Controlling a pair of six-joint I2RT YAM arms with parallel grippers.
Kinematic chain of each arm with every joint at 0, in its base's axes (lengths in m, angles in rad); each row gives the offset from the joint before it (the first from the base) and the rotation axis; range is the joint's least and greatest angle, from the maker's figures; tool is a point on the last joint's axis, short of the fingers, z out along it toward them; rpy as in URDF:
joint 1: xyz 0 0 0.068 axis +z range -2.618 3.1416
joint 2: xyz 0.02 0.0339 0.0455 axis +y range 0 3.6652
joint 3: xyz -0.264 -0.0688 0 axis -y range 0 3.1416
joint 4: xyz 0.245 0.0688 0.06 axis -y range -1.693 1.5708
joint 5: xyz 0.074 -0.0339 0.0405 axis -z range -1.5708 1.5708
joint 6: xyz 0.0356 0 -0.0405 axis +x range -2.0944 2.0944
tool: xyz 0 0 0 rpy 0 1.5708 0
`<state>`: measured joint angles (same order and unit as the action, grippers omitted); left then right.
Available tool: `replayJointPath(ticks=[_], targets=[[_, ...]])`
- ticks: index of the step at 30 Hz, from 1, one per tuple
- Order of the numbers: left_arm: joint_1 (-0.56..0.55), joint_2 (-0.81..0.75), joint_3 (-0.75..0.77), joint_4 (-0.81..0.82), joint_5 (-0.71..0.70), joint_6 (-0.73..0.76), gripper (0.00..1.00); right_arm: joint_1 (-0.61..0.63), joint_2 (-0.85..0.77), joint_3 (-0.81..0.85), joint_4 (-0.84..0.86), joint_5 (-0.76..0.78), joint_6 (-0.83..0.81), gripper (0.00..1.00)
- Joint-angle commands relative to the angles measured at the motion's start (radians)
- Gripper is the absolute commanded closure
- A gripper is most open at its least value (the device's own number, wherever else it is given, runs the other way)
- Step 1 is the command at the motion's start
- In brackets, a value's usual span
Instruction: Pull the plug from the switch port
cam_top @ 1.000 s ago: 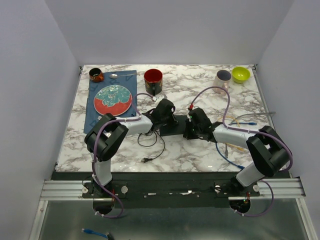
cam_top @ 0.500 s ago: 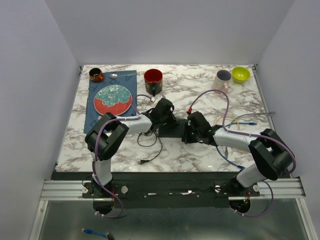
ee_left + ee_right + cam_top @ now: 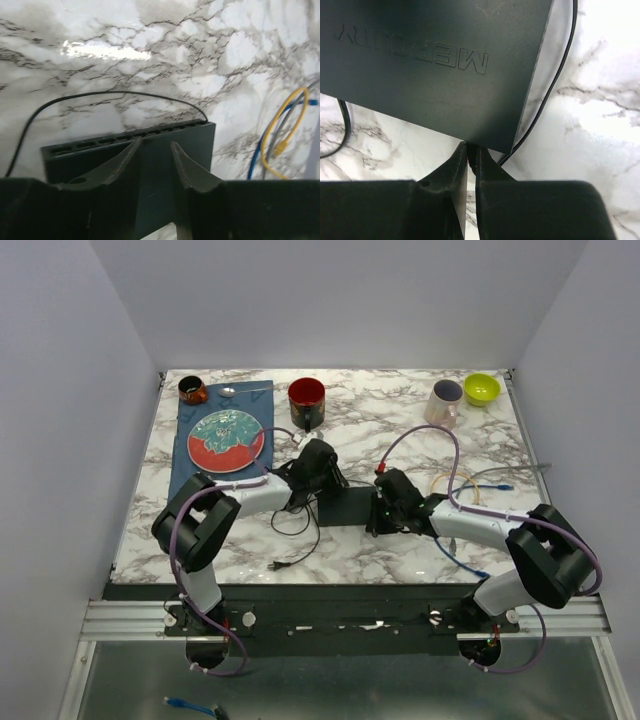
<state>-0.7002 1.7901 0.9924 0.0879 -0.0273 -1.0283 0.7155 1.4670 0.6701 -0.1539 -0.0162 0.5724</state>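
Note:
The black switch (image 3: pixel 345 508) lies mid-table between my two grippers. In the right wrist view its lettered top (image 3: pixel 435 65) fills the upper frame. My right gripper (image 3: pixel 471 148) sits at the switch's near edge, shut on a small dark plug (image 3: pixel 472 156) pinched between its tips; in the top view this gripper (image 3: pixel 378 510) is at the switch's right end. My left gripper (image 3: pixel 155 145) hovers over the switch (image 3: pixel 195 145), open with nothing between its fingers, and stands at the switch's left end (image 3: pixel 325 480). A thin black cable (image 3: pixel 115 94) arcs behind the switch.
A loose black cord (image 3: pixel 300 540) trails toward the near edge. Blue and yellow cables (image 3: pixel 455 540) lie to the right. At the back stand a red mug (image 3: pixel 306 400), a plate (image 3: pixel 226 438) on a blue mat, a pink mug (image 3: pixel 444 398) and a green bowl (image 3: pixel 481 388).
The left jaws have opened and drawn back slightly left, still over the switch. The switch and the right gripper have shifted toward the near edge.

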Motion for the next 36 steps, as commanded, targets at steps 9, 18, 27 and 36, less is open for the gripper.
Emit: replayJointPath(ticks=[9,18,27,36], targets=[[-0.168,-0.25,-0.163,-0.047,-0.2,0.342,0.33,0.01,0.01,0.1,-0.164,0.061,-0.031,0.99],[-0.304,-0.235,-0.198,0.039,-0.352,0.533,0.25,0.004,-0.02,0.108,-0.174,0.07,-0.068,0.99],[-0.344,-0.186,-0.207,0.059,-0.347,0.583,0.3,-0.001,-0.007,0.071,-0.153,0.075,-0.068,0.99],[-0.389,-0.091,-0.233,0.125,-0.405,0.602,0.31,-0.002,0.007,0.037,-0.104,0.056,-0.042,0.99]])
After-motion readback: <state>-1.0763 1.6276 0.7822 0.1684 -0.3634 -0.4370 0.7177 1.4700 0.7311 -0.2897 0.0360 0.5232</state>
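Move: The switch's middle lies about 6 cm back from the left hand, level with it sideways and some 3 cm below. The black plug at its near right corner is roughly 11 cm back and 7 cm right of the left hand, already pinched in the right fingers. From the right hand the switch's middle is about 5 cm ahead and 6 cm left, at about the same height. The loose mains plug lies some 18 cm back and 13 cm left of the left hand, 4 cm lower. Back some 10 cm over the switch goes the left hand, from its far part to its near long edge, bowing left and rising 2 cm before sinking again. It rolls clockwise about 45 degrees and spreads its fingers to nearly double the gap, astride that edge; contact can't be made out. The right hand keeps its pinch on the plug, easing a little right. ##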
